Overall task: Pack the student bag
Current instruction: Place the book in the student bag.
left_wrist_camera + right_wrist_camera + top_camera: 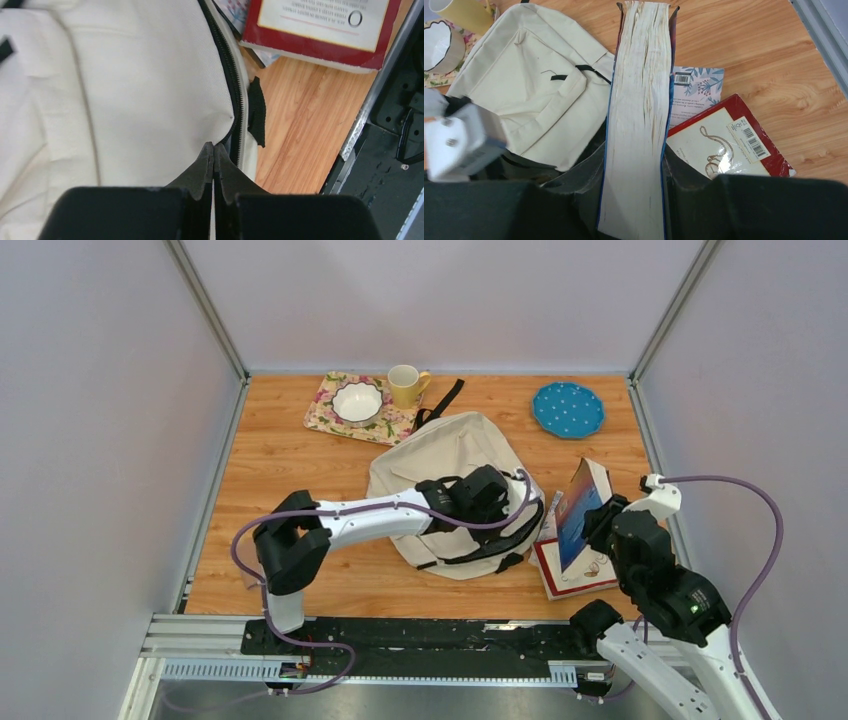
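Observation:
The student bag, cream with black straps, lies in the middle of the table with its zipper opening toward the right. My left gripper rests over its near right part. In the left wrist view the left gripper is shut, pinching the cream fabric of the bag beside the black zipper. My right gripper is shut on a thick blue-covered book, held on edge with its pages facing the camera. The book stands just right of the bag.
A red-covered book lies flat under the right gripper, on a leaf-patterned book. At the back stand a yellow mug, a white bowl on a floral mat, and a blue dotted plate.

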Controlling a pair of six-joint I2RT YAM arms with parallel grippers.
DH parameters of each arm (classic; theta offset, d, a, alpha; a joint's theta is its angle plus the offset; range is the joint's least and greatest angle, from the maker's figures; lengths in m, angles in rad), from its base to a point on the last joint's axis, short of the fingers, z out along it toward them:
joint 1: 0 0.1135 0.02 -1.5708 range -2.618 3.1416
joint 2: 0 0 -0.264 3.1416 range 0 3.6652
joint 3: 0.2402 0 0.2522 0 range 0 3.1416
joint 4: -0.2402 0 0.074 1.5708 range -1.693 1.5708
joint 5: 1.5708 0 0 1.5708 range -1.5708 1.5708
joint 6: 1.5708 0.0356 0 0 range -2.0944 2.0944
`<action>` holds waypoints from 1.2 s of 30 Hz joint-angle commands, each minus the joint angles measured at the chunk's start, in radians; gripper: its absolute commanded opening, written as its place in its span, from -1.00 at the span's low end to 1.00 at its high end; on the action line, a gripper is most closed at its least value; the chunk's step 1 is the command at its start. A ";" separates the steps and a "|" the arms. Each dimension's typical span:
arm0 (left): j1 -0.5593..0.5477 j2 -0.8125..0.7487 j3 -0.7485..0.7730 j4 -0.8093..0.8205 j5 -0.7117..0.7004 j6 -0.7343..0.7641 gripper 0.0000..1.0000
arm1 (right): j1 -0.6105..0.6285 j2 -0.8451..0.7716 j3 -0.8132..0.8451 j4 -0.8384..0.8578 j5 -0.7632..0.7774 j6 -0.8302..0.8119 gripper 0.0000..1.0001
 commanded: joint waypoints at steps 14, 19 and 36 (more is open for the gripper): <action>0.069 -0.316 -0.119 0.172 -0.232 -0.117 -1.00 | 0.000 -0.128 0.021 0.136 -0.433 0.300 -1.00; 0.069 -0.393 -0.228 0.296 -0.243 -0.164 -1.00 | -0.002 -0.165 -0.072 0.164 -0.495 0.475 -1.00; 0.069 -0.450 -0.265 0.371 -0.232 -0.187 -1.00 | -0.002 -0.207 -0.451 0.310 -0.551 0.701 -1.00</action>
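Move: The right hand holds the Jane Eyre book on edge, pointing forward; the mouth of the student bag lies some 18 cm to this hand's left, 1 cm back and 17 cm below. The red-bordered book is under it, about 4 cm back and 1 cm left, 21 cm down; the floral book is 7 cm ahead and 5 cm left. The left hand has its fingers shut on the rim of the mouth, with the held book about 18 cm to its right, 1 cm ahead and 10 cm higher. Keeping its pinch on the rim of the bag's mouth, the left hand pulls it up about 10 cm, forward and to the left, turning some 20 degrees counter-clockwise. The right hand, still clamping the book, swings left and slightly back while rolling its left side up by about 45 degrees, then sinks about 10 cm and tips down to put the book's far end into the mouth. ##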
